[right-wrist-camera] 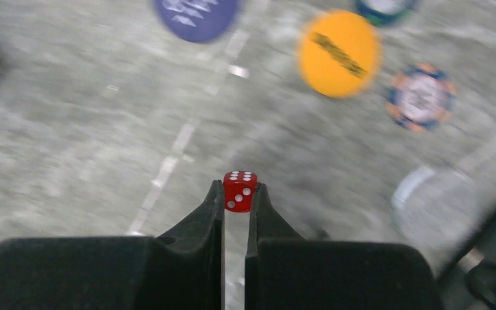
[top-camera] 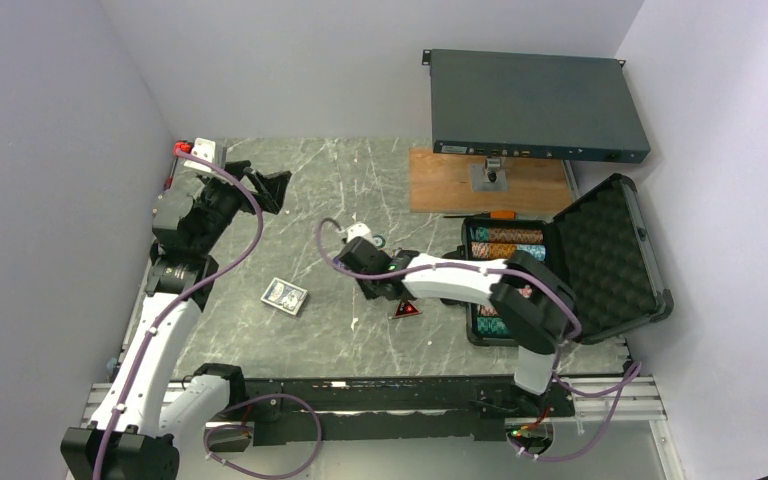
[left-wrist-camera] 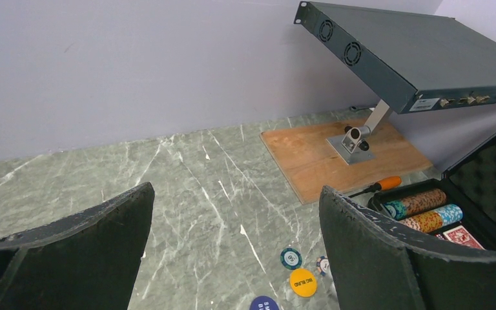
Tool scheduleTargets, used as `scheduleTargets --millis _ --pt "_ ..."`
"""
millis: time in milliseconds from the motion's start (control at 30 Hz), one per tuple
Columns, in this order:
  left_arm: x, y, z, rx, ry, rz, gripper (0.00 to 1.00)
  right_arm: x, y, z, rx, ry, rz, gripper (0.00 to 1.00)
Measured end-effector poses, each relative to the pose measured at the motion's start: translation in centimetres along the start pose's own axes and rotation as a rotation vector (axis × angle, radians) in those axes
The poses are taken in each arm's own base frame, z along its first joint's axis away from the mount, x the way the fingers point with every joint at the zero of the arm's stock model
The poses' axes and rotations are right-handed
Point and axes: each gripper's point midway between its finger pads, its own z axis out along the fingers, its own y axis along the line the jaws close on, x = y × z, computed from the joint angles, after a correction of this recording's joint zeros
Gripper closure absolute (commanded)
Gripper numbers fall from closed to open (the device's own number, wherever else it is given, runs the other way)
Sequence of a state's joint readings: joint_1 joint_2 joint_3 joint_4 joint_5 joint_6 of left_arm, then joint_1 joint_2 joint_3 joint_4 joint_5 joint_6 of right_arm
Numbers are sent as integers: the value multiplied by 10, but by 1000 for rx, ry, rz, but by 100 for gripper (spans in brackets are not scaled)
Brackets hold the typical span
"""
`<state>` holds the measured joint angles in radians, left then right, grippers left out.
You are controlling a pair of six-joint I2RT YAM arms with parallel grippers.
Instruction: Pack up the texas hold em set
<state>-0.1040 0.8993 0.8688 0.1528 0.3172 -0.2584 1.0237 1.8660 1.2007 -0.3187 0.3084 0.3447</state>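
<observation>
The black foam-lined case (top-camera: pixel 608 250) lies open at the right, with rows of striped chips (top-camera: pixel 505 243) inside. My right gripper (right-wrist-camera: pixel 239 194) is shut on a small red die (right-wrist-camera: pixel 239 185), just above the marble top. Beyond it lie a yellow button (right-wrist-camera: pixel 339 53), a blue button (right-wrist-camera: pixel 197 16) and a striped chip (right-wrist-camera: pixel 421 97). In the top view the right gripper (top-camera: pixel 380 284) sits beside the red triangle (top-camera: pixel 406 309). A card deck (top-camera: pixel 285 296) lies to its left. My left gripper (left-wrist-camera: pixel 237 190) hangs open and empty, at the back left (top-camera: pixel 265 188).
A large dark rack-mount box (top-camera: pixel 535 105) stands tilted on a metal bracket over a wooden board (top-camera: pixel 455 185) at the back. An orange-handled screwdriver (left-wrist-camera: pixel 385 183) lies between the board and the case. White walls close in the left, back and right sides.
</observation>
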Motion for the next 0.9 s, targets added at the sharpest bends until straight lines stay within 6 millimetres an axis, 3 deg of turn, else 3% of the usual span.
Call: scheduleTargets --millis 100,267,400,467,567,700,900 --pt "0 0 0 0 1 -3 1 3 -41 -25 85 -26 64 100" --pt "1 -2 0 7 2 -15 1 10 -138 -78 278 -118 329 100" --pt "1 -4 0 17 5 -22 1 44 -229 -123 486 -184 640 100" --pt "1 -4 0 21 6 -26 1 65 -259 -138 580 -190 737 100" --pt "2 -5 1 25 9 -29 1 95 -288 -149 684 -158 830 100" --pt "4 -4 3 24 12 -37 1 126 -313 -147 755 -63 877 100" --pt "4 -4 3 24 13 -38 1 136 -319 -130 730 31 792 100"
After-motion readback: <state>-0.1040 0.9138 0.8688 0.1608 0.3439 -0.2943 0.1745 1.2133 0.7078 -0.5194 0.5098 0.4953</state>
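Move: The right hand, die already pinched just above the table, has the dice slot in the chip case about 37 cm to its right, roughly level in reach and height. The card deck lies some 5 cm farther right than the slot, with an orange chip row about 9 cm beyond the slot and a peach chip row 5 cm nearer. The slot is roughly 48 cm right of the left hand, 6 cm back and 33 cm below. Still pinching the red die, the right hand whisks it off to the right, about 37 cm over the case's near side wall to the dice slot. The path arcs up some 8 cm, then sinks roughly 4 cm and slows above the slot, while the wrist turns about 60 degrees clockwise and the fingers stay shut. ##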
